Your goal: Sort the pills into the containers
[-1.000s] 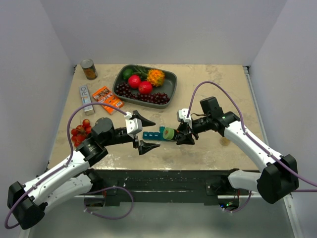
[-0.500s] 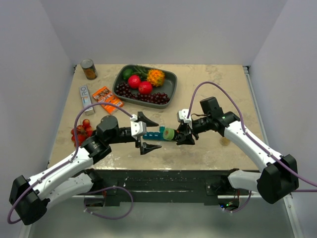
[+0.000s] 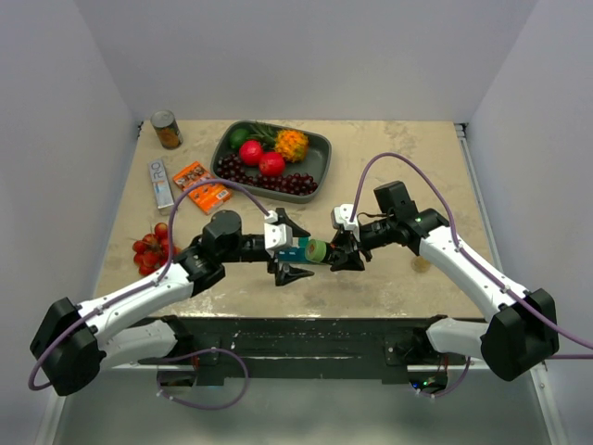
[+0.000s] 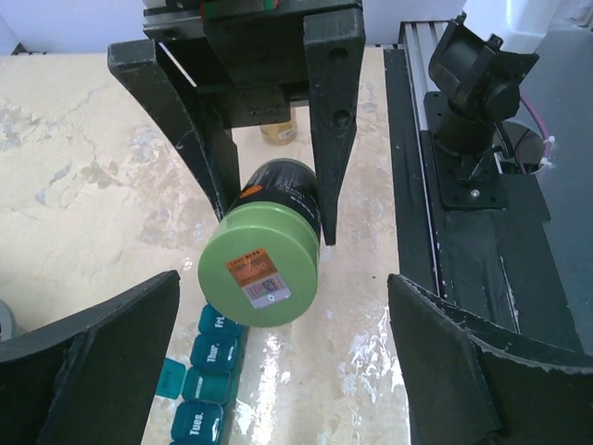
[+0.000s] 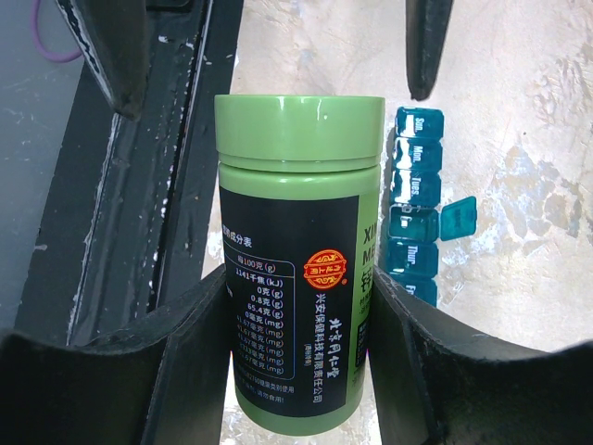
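A green pill bottle (image 3: 318, 248) with a black label lies sideways in the air, and my right gripper (image 3: 345, 250) is shut on its body (image 5: 296, 260). Its green cap (image 4: 261, 267) points at my left gripper (image 3: 295, 247), which stands open with one finger on each side of the cap, not touching it. The containers, a teal strip (image 4: 208, 371) of day-marked compartments, lie on the table under the bottle. One compartment has its lid (image 5: 458, 219) flipped open. No pills are in view.
A dark grey tray (image 3: 320, 148) of fruit sits at the back. A can (image 3: 167, 130), a white box (image 3: 162, 184), an orange packet (image 3: 201, 185) and cherry tomatoes (image 3: 151, 246) lie on the left. The table's dark front rail (image 4: 463, 185) runs close by.
My left arm has moved right towards the bottle, bringing its open jaws around the cap. The right arm and the bottle have stayed still.
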You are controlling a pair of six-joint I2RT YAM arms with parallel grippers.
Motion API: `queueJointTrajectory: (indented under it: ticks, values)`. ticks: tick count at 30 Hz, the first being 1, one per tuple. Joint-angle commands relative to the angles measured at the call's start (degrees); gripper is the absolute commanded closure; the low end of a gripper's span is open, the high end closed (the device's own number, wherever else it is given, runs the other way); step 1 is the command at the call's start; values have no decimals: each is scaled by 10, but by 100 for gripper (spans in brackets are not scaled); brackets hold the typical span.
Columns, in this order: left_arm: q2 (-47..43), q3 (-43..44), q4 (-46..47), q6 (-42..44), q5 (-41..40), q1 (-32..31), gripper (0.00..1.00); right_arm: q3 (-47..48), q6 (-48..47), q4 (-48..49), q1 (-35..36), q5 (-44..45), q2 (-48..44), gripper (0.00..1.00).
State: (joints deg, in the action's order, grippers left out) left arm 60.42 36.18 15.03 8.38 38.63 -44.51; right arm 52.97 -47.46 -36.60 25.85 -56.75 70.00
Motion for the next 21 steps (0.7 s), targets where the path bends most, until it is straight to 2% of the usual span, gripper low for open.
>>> queueJointTrajectory:
  ticks: [1, 7, 10, 13, 14, 16, 17, 19, 20, 21]
  values:
    - [15, 29, 72, 1, -7, -7, 3, 1, -10, 3, 0, -30, -16, 100]
    - [35, 38, 69, -12, -20, -10, 9, 1, -9, 3, -2, -30, -17, 100]
    - [40, 40, 61, -21, -25, -10, 18, 0, -9, 3, -1, -29, -18, 100]
    - [45, 41, 62, -45, -29, -10, 33, -1, -7, 5, -1, -28, -18, 100]
    - [48, 41, 62, -58, -29, -11, 42, -1, -7, 6, -1, -28, -17, 100]
    - [52, 41, 65, -74, -30, -11, 52, -1, -5, 7, -1, -27, -18, 100]
    - [53, 41, 65, -99, -32, -11, 66, -1, -4, 7, -1, -26, -17, 100]
    - [54, 41, 64, -121, -36, -11, 74, -1, -2, 9, -1, -24, -18, 100]
    - [53, 39, 64, -153, -41, -11, 82, -1, 0, 11, -2, -21, -20, 100]
    - [52, 38, 65, -172, -45, -11, 84, -2, 1, 13, -1, -20, -20, 100]
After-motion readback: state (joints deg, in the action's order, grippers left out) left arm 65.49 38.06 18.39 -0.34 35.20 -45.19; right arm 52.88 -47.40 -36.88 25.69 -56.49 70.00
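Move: The green cap of the pill bottle sits just off the open left fingertips, about 3 cm to the right and 1 cm ahead, roughly level. From the right hand, which already grips the bottle's body, the cap is some 4 cm to the left and 3 cm above. The teal pill organizer lies on the table about 4 cm ahead of the left hand, 1 cm to its right and 17 cm below; the fruit tray's middle is roughly 28 cm ahead and 6 cm left. The left hand eases about 2 cm forward and to the right to bring its open fingers round the green cap, then slows and closes them to under half open, pinching the cap from both sides while the wrist starts a small roll of some 10 degrees, counter-clockwise as seen from behind the left hand looking at the cap. The right hand stays in place throughout and keeps its grip on the bottle's body, holding the cap end up to the left fingers. ##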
